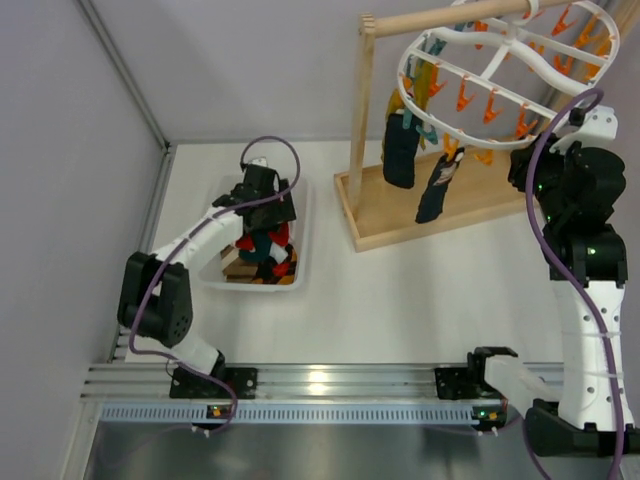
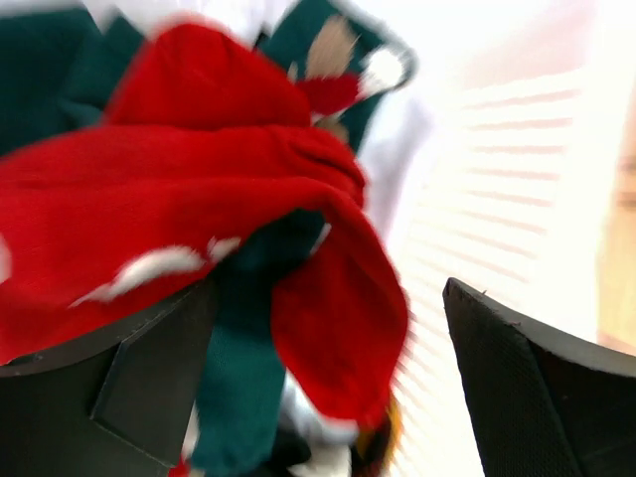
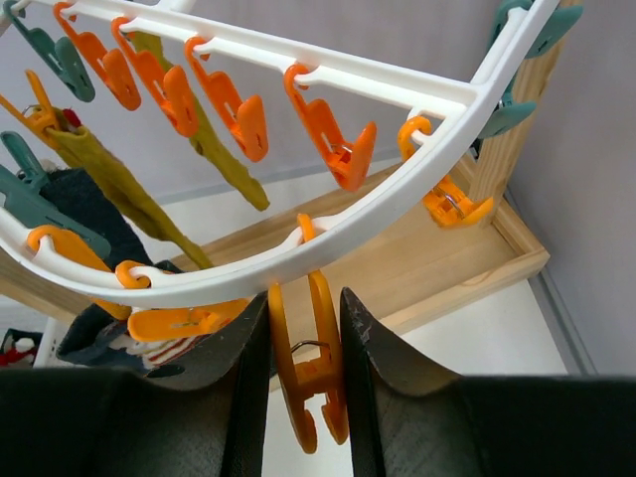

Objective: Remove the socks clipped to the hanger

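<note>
The white oval hanger hangs from the wooden stand's rail, its rim lined with orange and teal clothespins. Two dark socks and mustard-yellow socks hang clipped on its left side. My right gripper is at the near rim, opening around an orange clothespin whose lower tips stand apart with nothing in them. My left gripper is open above the white bin. A red sock and a teal sock lie blurred between and below its fingers.
The light wooden stand with tray base stands at the back right under the hanger. The white bin holds several red and dark socks. A grey wall runs along the left, and a metal rail along the near edge.
</note>
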Robot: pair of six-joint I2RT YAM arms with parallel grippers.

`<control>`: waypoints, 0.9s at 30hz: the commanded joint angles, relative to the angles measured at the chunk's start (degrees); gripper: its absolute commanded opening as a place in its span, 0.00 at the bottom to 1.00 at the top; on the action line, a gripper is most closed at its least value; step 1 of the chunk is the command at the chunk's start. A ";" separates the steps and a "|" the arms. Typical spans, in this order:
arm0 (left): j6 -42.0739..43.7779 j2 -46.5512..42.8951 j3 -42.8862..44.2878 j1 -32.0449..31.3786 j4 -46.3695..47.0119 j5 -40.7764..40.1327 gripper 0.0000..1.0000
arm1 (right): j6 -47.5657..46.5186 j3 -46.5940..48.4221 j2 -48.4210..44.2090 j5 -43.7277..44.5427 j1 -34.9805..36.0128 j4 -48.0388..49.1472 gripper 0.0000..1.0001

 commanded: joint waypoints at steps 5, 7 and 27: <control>0.96 -22.28 -3.16 -1.96 0.82 -1.17 0.99 | -0.04 0.00 -0.18 0.51 -1.95 -5.26 0.47; 0.96 -24.76 -4.31 -2.75 0.73 -2.14 0.99 | -0.39 0.35 -0.44 1.04 -1.95 -5.78 0.47; 18.97 -14.59 -3.53 -32.90 38.42 15.00 0.99 | 0.92 -4.92 -10.28 -10.46 -1.95 -6.49 0.97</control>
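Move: The front dark sock hangs from the ring about 34 cm to the left hand's right, some 7 cm back and 22 cm above; a second dark sock hangs about 27 cm right, level with that hand fore and aft, and 22 cm above. The released red sock lies about 5 cm below the left hand and 2 cm to its left. From the right hand, which has an orange clip between its fingertips, the front dark sock is about 14 cm left, 2 cm ahead and 10 cm below. With its fingers still wide open, the left hand climbs about 16 cm off the red sock and out of the white bin, its fingers tipping up, then sweeps some 24 cm to the right and about 14 cm back, swinging roughly 50 degrees clockwise towards the front dark sock. Meanwhile the right hand opens from its pinch on the orange clip at the ring's near rim, lets go, dips about 2 cm and draws back some 4 cm to stand wide open just short of the ring. ##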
